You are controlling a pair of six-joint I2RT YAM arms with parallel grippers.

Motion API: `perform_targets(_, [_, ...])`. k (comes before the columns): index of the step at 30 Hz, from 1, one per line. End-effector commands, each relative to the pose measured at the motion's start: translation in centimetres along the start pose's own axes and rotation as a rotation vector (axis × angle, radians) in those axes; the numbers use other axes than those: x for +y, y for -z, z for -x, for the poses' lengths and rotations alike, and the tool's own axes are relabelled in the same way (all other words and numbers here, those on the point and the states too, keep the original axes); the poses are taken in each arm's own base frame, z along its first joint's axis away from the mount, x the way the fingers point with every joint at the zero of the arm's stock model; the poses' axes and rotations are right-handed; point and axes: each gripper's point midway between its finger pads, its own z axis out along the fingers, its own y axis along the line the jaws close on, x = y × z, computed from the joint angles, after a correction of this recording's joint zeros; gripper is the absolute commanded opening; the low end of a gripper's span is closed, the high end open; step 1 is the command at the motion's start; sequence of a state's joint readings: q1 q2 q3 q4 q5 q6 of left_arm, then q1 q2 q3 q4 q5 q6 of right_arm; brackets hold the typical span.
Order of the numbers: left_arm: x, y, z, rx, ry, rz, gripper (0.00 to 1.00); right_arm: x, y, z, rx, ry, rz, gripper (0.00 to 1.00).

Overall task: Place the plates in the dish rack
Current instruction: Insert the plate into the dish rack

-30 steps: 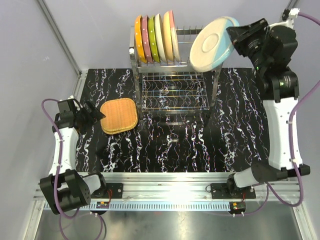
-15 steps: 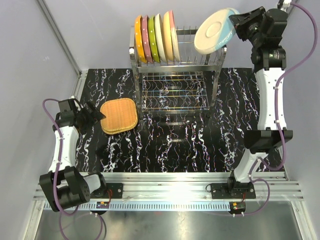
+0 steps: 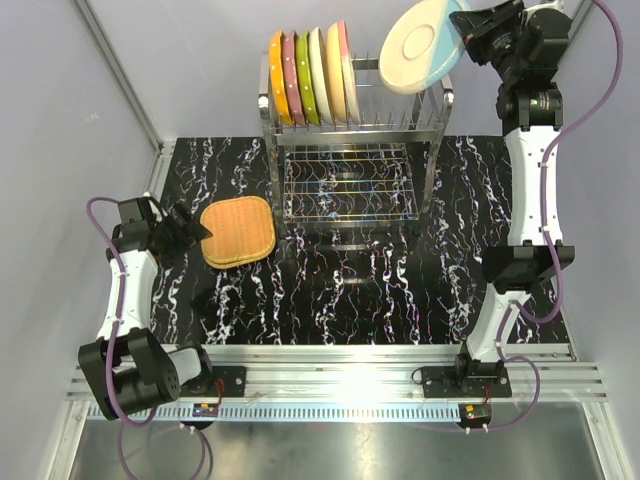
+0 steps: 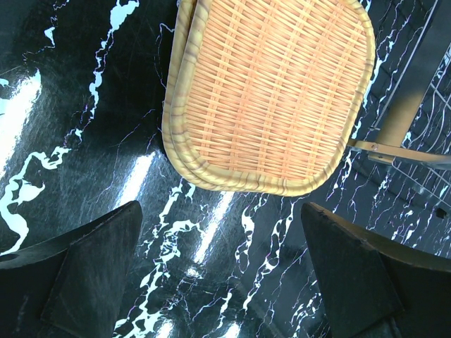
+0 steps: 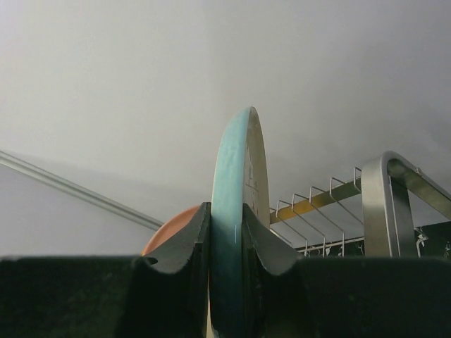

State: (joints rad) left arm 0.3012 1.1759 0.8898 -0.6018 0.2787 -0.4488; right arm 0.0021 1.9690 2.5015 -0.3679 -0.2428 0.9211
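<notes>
Several plates in orange, pink, green, cream and peach stand on edge in the left half of the dish rack's top tier. My right gripper is shut on the rim of a light blue and cream plate and holds it tilted in the air above the rack's right end. In the right wrist view this plate is seen edge-on, clamped in the right gripper, with an orange plate behind it and rack prongs to the right. My left gripper is open, low over the table at the left.
Two stacked square woven mats lie on the black marbled table just left of the rack; they show as woven mats just ahead of the left gripper. The rack's lower wire shelf holds nothing. Grey walls close in the back and sides.
My right arm has moved the light blue plate toward the back and slightly left, over the rack's right end. The left arm has not moved.
</notes>
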Motion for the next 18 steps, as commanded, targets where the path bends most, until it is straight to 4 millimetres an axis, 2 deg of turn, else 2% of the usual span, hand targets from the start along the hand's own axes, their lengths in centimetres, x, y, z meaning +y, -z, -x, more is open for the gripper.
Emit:
perform_targets(1, [-0.7, -0.1, 0.6, -0.019, -0.017, -0.037, 0.99, 8.4, 2.1, 2.7, -0.085, 0.042, 0.265, 0.00])
perform_targets(12, [-0.9, -0.2, 0.3, -0.010, -0.017, -0.051, 0.99, 9.4, 1.1, -0.3, -0.081, 0.133, 0.237, 0.00])
perform_targets(18, [-1.0, -0.2, 0.2, -0.007, -0.017, -0.062, 0.99, 8.9, 0.5, -2.1, -0.092, 0.225, 0.181, 0.00])
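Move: The right hand holds the white-and-blue plate by its rim. The free slot just right of the loaded plates in the dish rack's upper tier lies about 13 cm to its left, 2 cm back and 10 cm below. The pink-edged plate, last in the row, is some 18 cm left and 2 cm back; the rack's right end frame is 2 cm back and 1 cm left, both about 10 cm lower. From the left hand, that slot lies roughly 18 cm ahead, 42 cm right and 30 cm up. Leftward almost entirely, about 7 cm, the right hand carries the plate in over the rack's upper tier towards the free slot beside the pink-edged plate, sinking slowly by some 2 cm. It rolls nearly 10 degrees left side down as it goes and turns slightly counter-clockwise, the fingers keeping their pinch on the rim. ##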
